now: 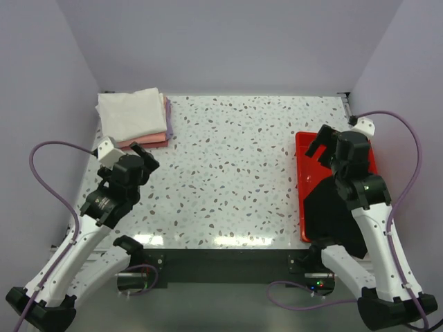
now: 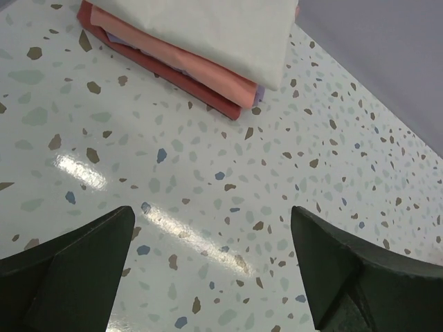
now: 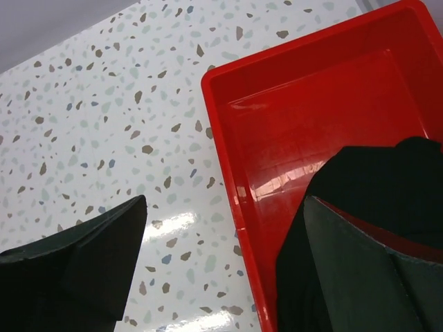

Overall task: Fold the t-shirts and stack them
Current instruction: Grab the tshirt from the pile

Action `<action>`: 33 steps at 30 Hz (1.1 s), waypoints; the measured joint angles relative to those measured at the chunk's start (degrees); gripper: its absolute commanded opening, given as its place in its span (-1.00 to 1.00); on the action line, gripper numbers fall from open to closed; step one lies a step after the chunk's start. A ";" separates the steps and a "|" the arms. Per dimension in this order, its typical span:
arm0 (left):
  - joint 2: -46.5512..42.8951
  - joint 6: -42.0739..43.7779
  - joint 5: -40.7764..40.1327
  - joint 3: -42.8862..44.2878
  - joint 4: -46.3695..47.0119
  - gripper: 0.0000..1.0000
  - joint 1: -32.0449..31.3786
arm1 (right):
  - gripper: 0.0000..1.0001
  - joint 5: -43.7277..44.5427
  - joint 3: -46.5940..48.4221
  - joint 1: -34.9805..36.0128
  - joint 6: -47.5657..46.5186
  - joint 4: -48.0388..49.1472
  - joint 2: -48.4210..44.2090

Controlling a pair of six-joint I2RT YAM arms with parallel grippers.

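A stack of folded t-shirts (image 1: 135, 117) lies at the table's back left corner, white on top with pink and lavender layers under it. The left wrist view shows the stack (image 2: 208, 34) ahead of my left gripper (image 2: 211, 211), which is open over bare tabletop. In the top view the left gripper (image 1: 144, 160) hovers just in front of the stack. A black t-shirt (image 1: 322, 207) lies crumpled in the near part of the red tray (image 1: 302, 149). My right gripper (image 1: 320, 145) is open above the tray's left rim (image 3: 228, 138), with the black t-shirt (image 3: 387, 180) under its right finger.
The speckled white tabletop (image 1: 228, 166) spans the middle between both arms. Lavender walls enclose the back and both sides. A dark strip (image 1: 221, 259) runs along the near edge by the arm bases.
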 measured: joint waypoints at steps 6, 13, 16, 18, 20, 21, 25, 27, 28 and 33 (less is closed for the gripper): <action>1.60 0.48 1.62 -0.07 1.62 1.00 0.00 | 0.98 1.33 0.26 0.00 -1.62 -0.92 3.93; 4.37 1.42 2.97 -0.13 2.47 1.00 0.00 | 0.98 3.19 3.48 -0.72 0.98 -5.18 14.08; 4.87 1.73 3.82 -0.44 3.48 1.00 0.00 | 0.98 3.85 2.62 -4.07 3.41 -6.45 16.00; 5.18 2.43 4.31 -0.63 4.11 1.00 0.00 | 0.98 2.36 0.94 -8.94 4.37 -6.69 16.06; 5.62 3.02 4.98 -0.72 4.83 1.00 0.00 | 0.98 0.22 -0.96 -14.64 5.22 -7.43 16.06; 5.86 3.41 5.40 -0.85 5.55 1.00 0.00 | 0.98 -0.24 -2.19 -17.75 5.64 -7.96 16.06; 7.15 4.68 6.97 -1.44 7.43 1.00 0.00 | 0.97 -3.02 -9.27 -28.72 6.40 -9.11 14.19; 8.09 5.51 7.85 -1.62 7.98 1.00 0.00 | 0.98 -4.83 -12.39 -34.45 6.40 -10.12 12.96; 8.46 5.64 8.24 -1.62 8.28 1.00 0.00 | 0.98 -5.97 -13.55 -36.87 6.43 -10.08 12.63; 10.60 6.71 10.14 -1.64 9.81 1.00 0.00 | 0.98 -11.17 -18.97 -46.99 6.45 -8.04 13.68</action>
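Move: The black t-shirt lies crumpled in the red bin, its middle about 13 cm back, 9 cm to the right and 26 cm below the right hand. The red bin's own middle is some 4 cm back and 8 cm right of that hand, equally far below. From the left hand the t-shirt is roughly 65 cm to the right, 11 cm back and 21 cm below. Open right hand tips down, sinking some 20 cm, back and right towards the black t-shirt; left eases right. ##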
